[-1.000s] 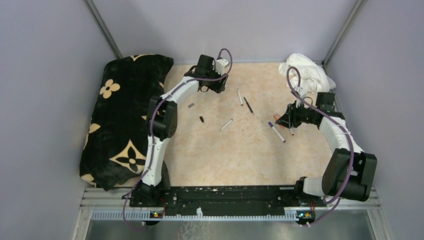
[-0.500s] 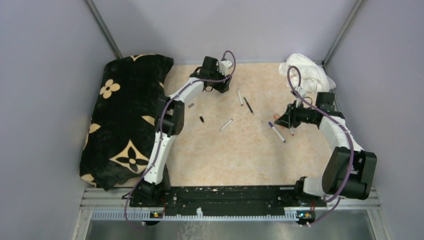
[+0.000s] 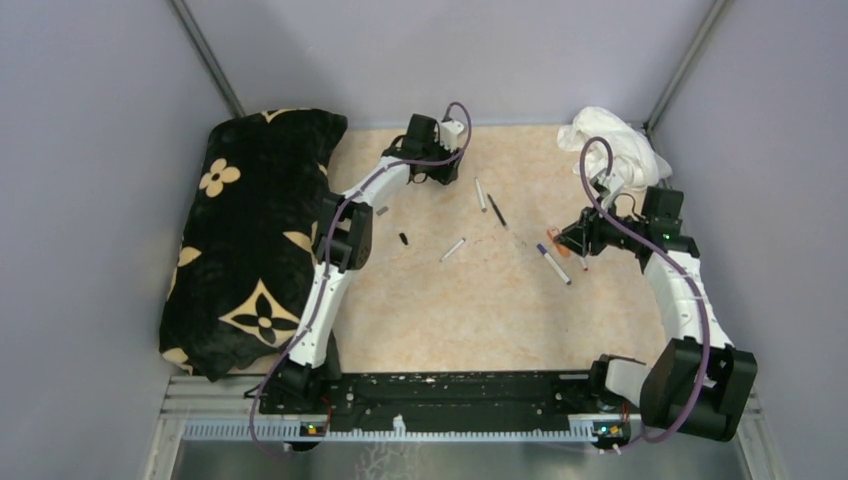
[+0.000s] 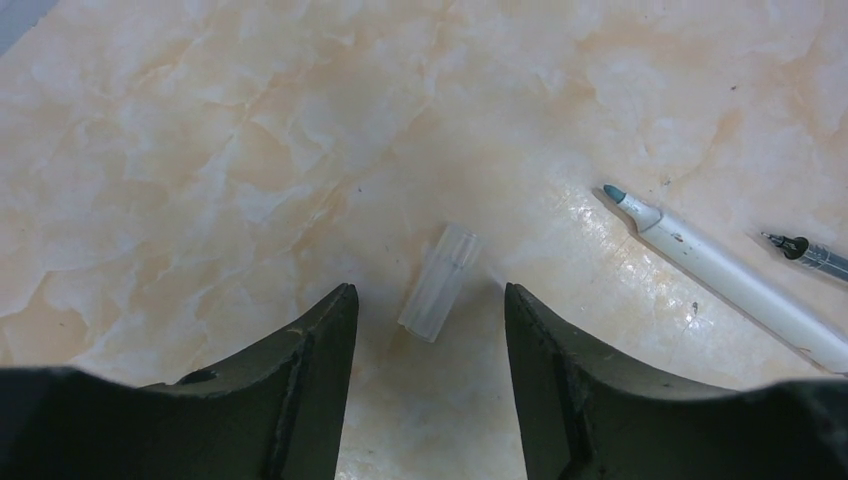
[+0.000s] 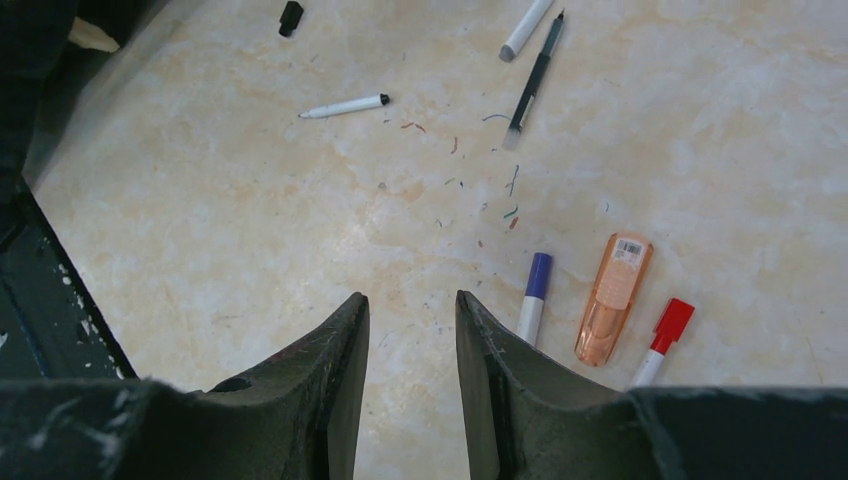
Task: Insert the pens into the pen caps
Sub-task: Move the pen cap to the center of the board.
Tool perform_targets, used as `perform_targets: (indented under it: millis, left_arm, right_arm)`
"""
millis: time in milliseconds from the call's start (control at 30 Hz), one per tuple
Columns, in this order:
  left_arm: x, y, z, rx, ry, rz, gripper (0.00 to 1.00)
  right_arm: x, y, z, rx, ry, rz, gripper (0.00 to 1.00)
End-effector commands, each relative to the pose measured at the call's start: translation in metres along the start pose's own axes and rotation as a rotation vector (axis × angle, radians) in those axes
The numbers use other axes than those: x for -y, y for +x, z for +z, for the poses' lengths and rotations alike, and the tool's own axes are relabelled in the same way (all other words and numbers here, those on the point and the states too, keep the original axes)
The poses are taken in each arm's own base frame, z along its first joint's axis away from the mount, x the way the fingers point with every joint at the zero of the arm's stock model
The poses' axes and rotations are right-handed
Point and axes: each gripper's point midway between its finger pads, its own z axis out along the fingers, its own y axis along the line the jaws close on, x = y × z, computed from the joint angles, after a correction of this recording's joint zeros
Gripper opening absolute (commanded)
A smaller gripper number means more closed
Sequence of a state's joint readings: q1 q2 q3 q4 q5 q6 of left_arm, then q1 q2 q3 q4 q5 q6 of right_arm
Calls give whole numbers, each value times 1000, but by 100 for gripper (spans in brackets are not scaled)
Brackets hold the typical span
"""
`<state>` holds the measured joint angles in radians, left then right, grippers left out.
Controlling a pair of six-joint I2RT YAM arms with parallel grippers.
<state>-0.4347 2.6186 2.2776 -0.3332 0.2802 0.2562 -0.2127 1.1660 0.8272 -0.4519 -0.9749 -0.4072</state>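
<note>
My left gripper [image 4: 429,288] [image 3: 440,176] is open at the far side of the table, low over a small clear pen cap [image 4: 440,282] that lies just ahead of and between its fingertips. A white pen with a teal tip [image 4: 720,275] lies to its right. My right gripper [image 5: 410,298] [image 3: 572,240] is open and empty above the table. Beside it lie a blue-capped pen [image 5: 535,290], an orange highlighter [image 5: 612,297] and a red-capped pen [image 5: 665,335]. Loose on the table are a black cap [image 3: 403,239], a grey cap [image 3: 382,211] and a white pen [image 3: 453,249].
A black cushion with cream flowers [image 3: 250,230] fills the left side. A crumpled white cloth [image 3: 612,145] sits in the back right corner. A white pen [image 3: 480,193] and a dark pen [image 3: 496,209] lie side by side near the back middle. Grey walls enclose the table.
My left arm has shifted a little to the right near the back edge. The right arm's wrist and elbow have swung slightly right, its gripper staying by the highlighter. No pen or cap moved.
</note>
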Motion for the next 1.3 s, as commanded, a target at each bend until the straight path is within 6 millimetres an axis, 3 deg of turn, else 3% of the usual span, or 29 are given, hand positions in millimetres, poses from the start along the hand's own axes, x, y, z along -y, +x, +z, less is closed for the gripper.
perform_targets:
  millis: [0, 100, 233, 500, 700, 967, 1100, 1267]
  left_arm:
    - [4, 15, 13, -13, 36, -43, 58]
    - [9, 26, 19, -30, 63, -65, 51]
    - [13, 36, 18, -69, 70, -79, 30]
    - [37, 57, -5, -155, 94, -60, 13]
    - [72, 86, -55, -269, 91, -126, 11]
    - [156, 145, -129, -383, 92, -200, 13]
    - [178, 159, -151, -393, 60, -282, 13]
    - [182, 154, -170, -318, 32, -350, 15]
  right_arm:
    - [-6, -15, -6, 69, 0, -86, 37]
    - [-10, -18, -9, 89, 6, -113, 37]
    - [-16, -21, -12, 110, 5, -141, 37]
    - [-23, -23, -15, 138, -7, -171, 37]
    - [-27, -15, -13, 126, -30, -189, 38]
    - [-17, 0, -4, 54, -22, -144, 38]
    - [-10, 9, 18, -35, 8, -137, 38]
    - [-2, 6, 63, -105, 13, -106, 38]
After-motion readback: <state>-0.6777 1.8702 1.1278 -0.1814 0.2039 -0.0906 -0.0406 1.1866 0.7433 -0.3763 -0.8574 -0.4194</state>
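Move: The clear pen cap lies right between the left hand's open fingertips, about 1 cm below the hand point. The teal-tipped marker is some 7 cm right and 7 cm back, the black pen about 11 cm right and 12 cm back, and the small white marker roughly 22 cm straight back. The black cap is some 19 cm back and 11 cm left. From the right hand, the clear cap lies about 28 cm ahead, 23 cm left and 15 cm below. The left hand stays over the clear pen cap while its fingers close and pinch it, then sweeps quickly back about 27 cm with it, low over the board, to the spot where the small white marker lay, the fingers tipping some 20 degrees steeper down and keeping their hold. The empty right hand first rises about 2 cm and eases back as far, then sinks some 6 cm while swinging a few centimetres left, its fingers keeping their gap. ##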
